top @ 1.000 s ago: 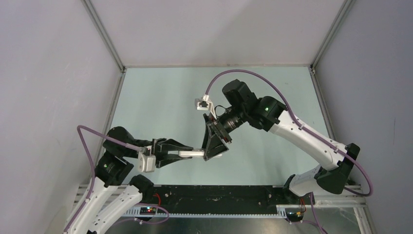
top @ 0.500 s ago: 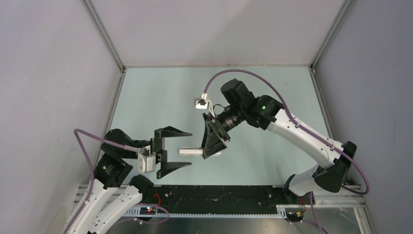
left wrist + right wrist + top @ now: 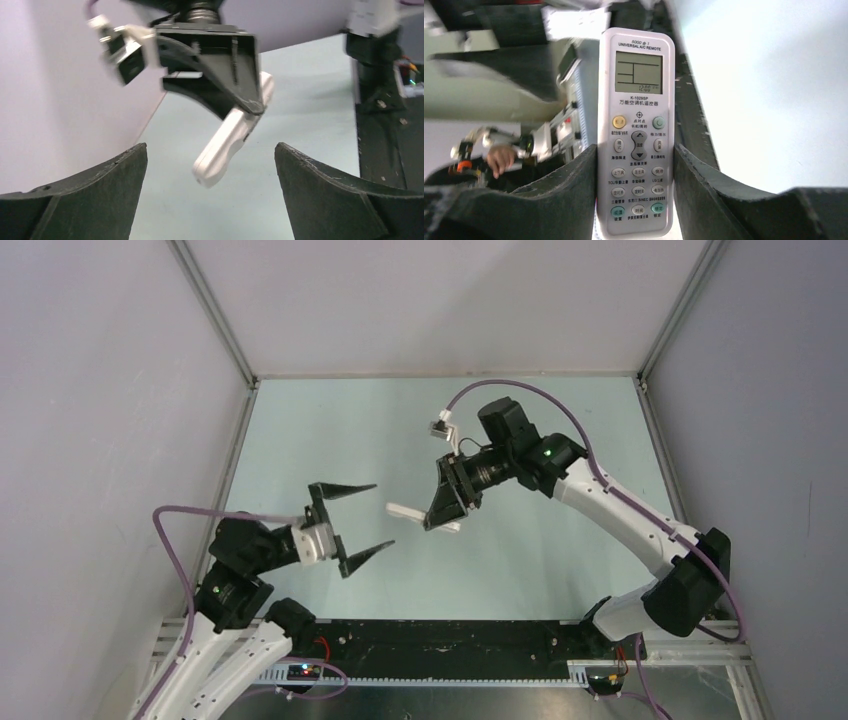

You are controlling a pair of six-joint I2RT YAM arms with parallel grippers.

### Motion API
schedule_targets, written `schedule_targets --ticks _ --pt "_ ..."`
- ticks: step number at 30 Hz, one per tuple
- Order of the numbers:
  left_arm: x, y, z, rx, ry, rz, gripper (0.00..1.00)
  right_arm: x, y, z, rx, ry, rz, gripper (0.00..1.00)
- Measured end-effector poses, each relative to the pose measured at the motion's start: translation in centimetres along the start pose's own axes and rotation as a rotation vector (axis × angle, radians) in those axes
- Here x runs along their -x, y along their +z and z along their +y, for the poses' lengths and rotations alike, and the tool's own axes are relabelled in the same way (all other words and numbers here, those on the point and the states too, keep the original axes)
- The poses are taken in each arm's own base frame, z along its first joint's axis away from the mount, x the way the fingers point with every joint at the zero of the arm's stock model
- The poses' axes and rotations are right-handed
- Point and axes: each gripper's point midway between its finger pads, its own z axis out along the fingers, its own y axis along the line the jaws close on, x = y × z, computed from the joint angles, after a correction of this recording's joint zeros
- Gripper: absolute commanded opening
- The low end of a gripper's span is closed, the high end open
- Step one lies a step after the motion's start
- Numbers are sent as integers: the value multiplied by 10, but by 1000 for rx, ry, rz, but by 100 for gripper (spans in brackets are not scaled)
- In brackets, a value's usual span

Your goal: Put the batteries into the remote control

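The white remote control (image 3: 636, 135) is held off the table, its button face and lit display toward the right wrist camera. My right gripper (image 3: 635, 150) is shut on its long sides at the lower button rows. From above, the remote (image 3: 403, 510) sticks out leftward from the right gripper (image 3: 443, 508). My left gripper (image 3: 384, 516) stands wide open just left of the remote's free end, not touching it. In the left wrist view the remote (image 3: 227, 145) hangs beyond the two spread fingers (image 3: 100, 195), with nothing between them. The batteries are out of view.
Pale walls and metal frame posts (image 3: 215, 315) enclose the green table (image 3: 330, 430) on three sides. A black rail (image 3: 450, 640) runs along the near edge between the arm bases. The right arm's purple cable (image 3: 560, 405) loops above its wrist.
My left gripper let go of the remote's end, opened wide and moved a little farther from the near edge. The right gripper carried the remote a little farther from the near edge and to the right.
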Motion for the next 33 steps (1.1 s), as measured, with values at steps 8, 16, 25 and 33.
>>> schedule_targets --ticks 8,16,25,33 --pt "-34 -13 56 431 -434 157 100 -18 -26 -131 -547 231 -129 25" --pt "-66 -15 60 618 -793 198 100 -69 -83 -239 -1135 393 -211 24" --pt "-112 -25 42 737 -1004 285 100 -93 -120 -295 -1433 479 -263 34" --pt "-117 -28 38 773 -1076 293 100 -110 -120 -317 -1490 508 -257 42"
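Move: The right hand already grips the remote control; the bare table spot it is being taken to lies about 17 cm ahead, 18 cm to the right and some 27 cm below that hand. From the empty, wide-open left hand, that spot is roughly 16 cm ahead, 29 cm to the right and 29 cm below, while the remote control's middle is only about 9 cm to the right, level fore and aft and roughly level in height. Down, to the right and forward in one fast sweep, the right hand carries the remote control some 25 cm down towards the table, slowing near the end; its fingers keep their grip and swing clockwise from pointing left to forward and steeply down. The left hand, still wide open, backs away forward and slightly left, then sinks about 8 cm, its fingers turning from rightward to forward-right. ##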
